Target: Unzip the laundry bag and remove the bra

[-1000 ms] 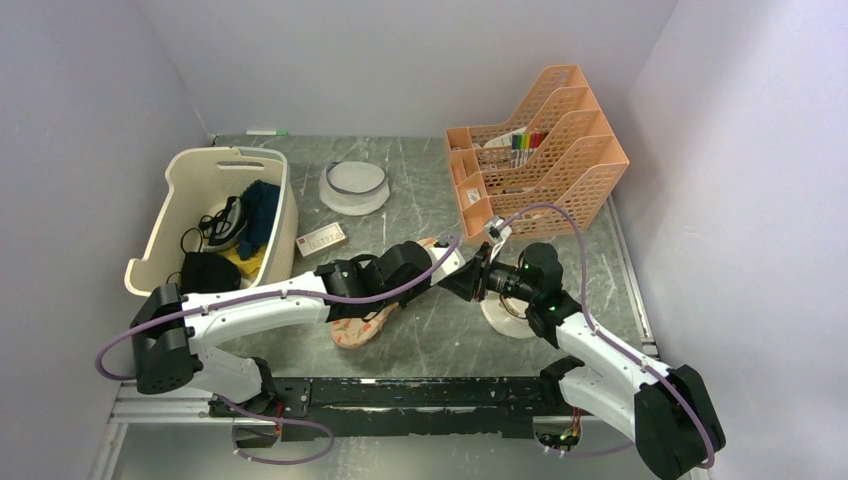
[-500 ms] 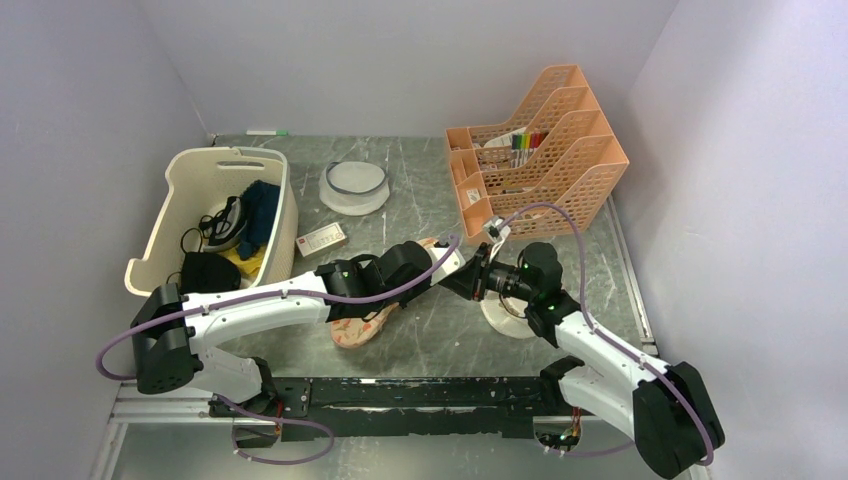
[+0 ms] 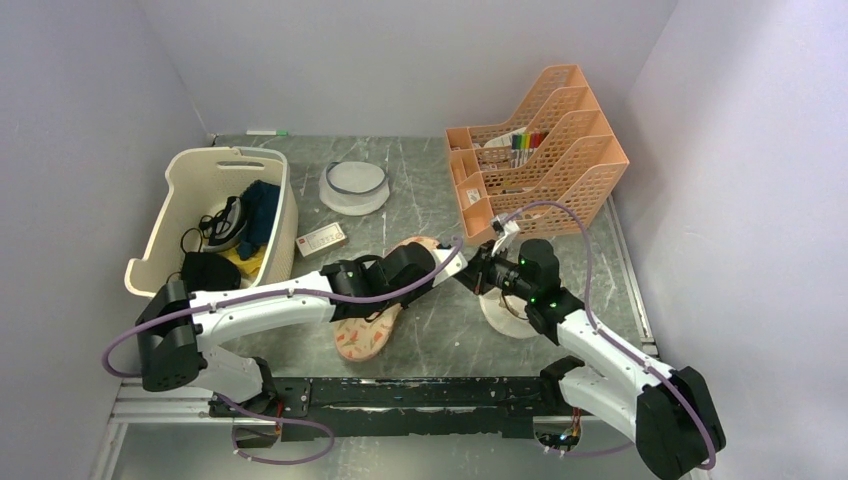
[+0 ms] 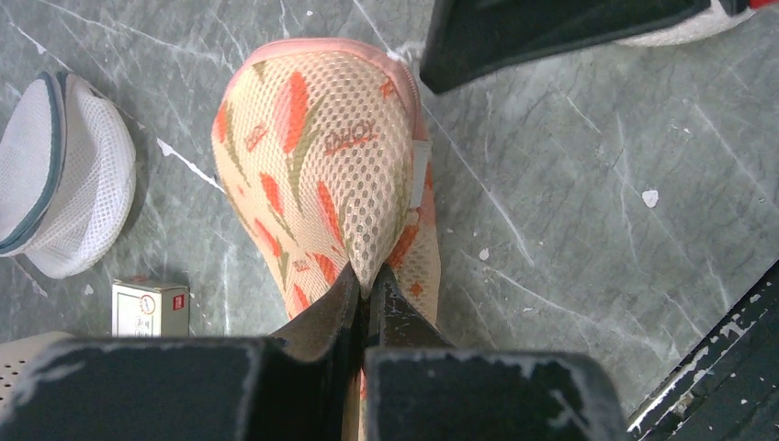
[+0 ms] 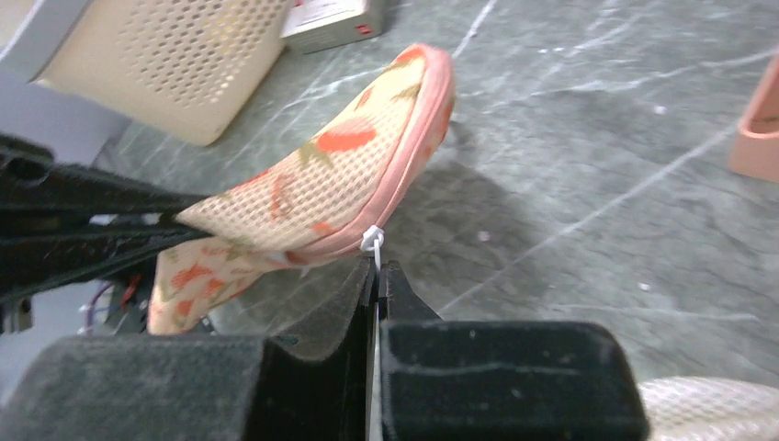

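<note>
The peach floral laundry bag lies mid-table, its far lobe raised off the marble. In the left wrist view my left gripper is shut on a pinched fold of the bag's mesh. My right gripper is shut on the thin white pull tie that hangs from the bag's pink zip edge. In the top view the two grippers meet tip to tip, left and right, at the bag's far end. The zip looks closed along the edge I can see. The bra is hidden.
A cream slotted basket with dark clothes stands at the left. A round white mesh pouch and a small box lie behind the bag. An orange file rack stands at the back right. A white disc sits under the right arm.
My right gripper has closed onto the white pull tie and shifted slightly right. The bag's far lobe now shows more behind the left wrist. The left grip has not changed.
</note>
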Robot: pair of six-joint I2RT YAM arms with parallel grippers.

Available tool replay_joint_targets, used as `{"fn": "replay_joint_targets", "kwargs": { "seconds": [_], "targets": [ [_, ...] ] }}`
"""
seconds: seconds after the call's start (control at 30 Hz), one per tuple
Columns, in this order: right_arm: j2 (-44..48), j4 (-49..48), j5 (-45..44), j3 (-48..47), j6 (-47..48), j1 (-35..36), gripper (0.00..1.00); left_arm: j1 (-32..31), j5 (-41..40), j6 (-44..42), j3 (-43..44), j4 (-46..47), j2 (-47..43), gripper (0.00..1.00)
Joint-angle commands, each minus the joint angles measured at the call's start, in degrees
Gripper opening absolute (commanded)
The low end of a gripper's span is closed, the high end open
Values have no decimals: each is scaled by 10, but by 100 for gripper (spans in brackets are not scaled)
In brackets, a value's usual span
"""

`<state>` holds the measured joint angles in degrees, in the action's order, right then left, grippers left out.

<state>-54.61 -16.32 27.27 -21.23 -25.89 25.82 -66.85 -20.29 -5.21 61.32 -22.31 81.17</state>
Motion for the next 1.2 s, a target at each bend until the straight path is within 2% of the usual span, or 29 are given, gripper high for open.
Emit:
{"fn": "replay_joint_targets", "kwargs": {
  "seconds": [0.0, 0.23, 0.37, 0.43, 0.57, 0.67, 0.87, 0.97, 1.17],
  "targets": [
    [-3, 71, -114, -27, 28, -7, 0, 1, -15, -10, 5, 10, 15, 7],
    [-56, 34, -39, -34, 35, -8, 0, 5, 4, -4, 3, 13, 34, 7],
    [-80, -19, 12, -21, -5, -8, 0, 9, 13, 46, 18, -7, 50, 13],
    [-83, -40, 35, -12, -29, -8, 0, 17, 48, 109, 4, 7, 36, 25],
    [-76, -33, 30, -7, -31, -8, 0, 18, 109, 281, -71, 78, -34, 65],
    [-85, -29, 31, -8, -20, -8, 0, 17, 140, 381, -130, 128, -86, 77],
    [-44, -20, 12, 14, -52, -8, 0, 5, 115, 539, -161, 58, -149, 82],
    [-28, 3, 11, 26, -66, -8, 0, -14, 124, 583, -191, 86, -178, 91],
    [-26, 15, 19, 51, -84, -8, 0, -47, 149, 648, -263, 186, -184, 92]
  ]
}}
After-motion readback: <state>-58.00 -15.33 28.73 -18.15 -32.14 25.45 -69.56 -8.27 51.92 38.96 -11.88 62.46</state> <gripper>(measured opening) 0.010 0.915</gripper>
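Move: Just between the right fingertips is the zipper pull, some 3 cm ahead and 5 cm to the right of the left hand at about its height. The laundry bag's middle is roughly 7 cm left of the left hand, level with it and 8 cm below. The small box stands about 22 cm left and 11 cm ahead of the left hand; the embroidery hoop lies about 11 cm right of the right hand and 3 cm back, both near 11 cm lower. Sinking about 3 cm with the mesh still pinched, the left hand then opens nearly wide, lets go and swings back some 10 cm towards the bag's near end, its wrist rolling and tipping through some 50 degrees. The right hand keeps its grip on the zipper pull, dipping forward a little, sinking about 4 cm overall and easing back at the end. ##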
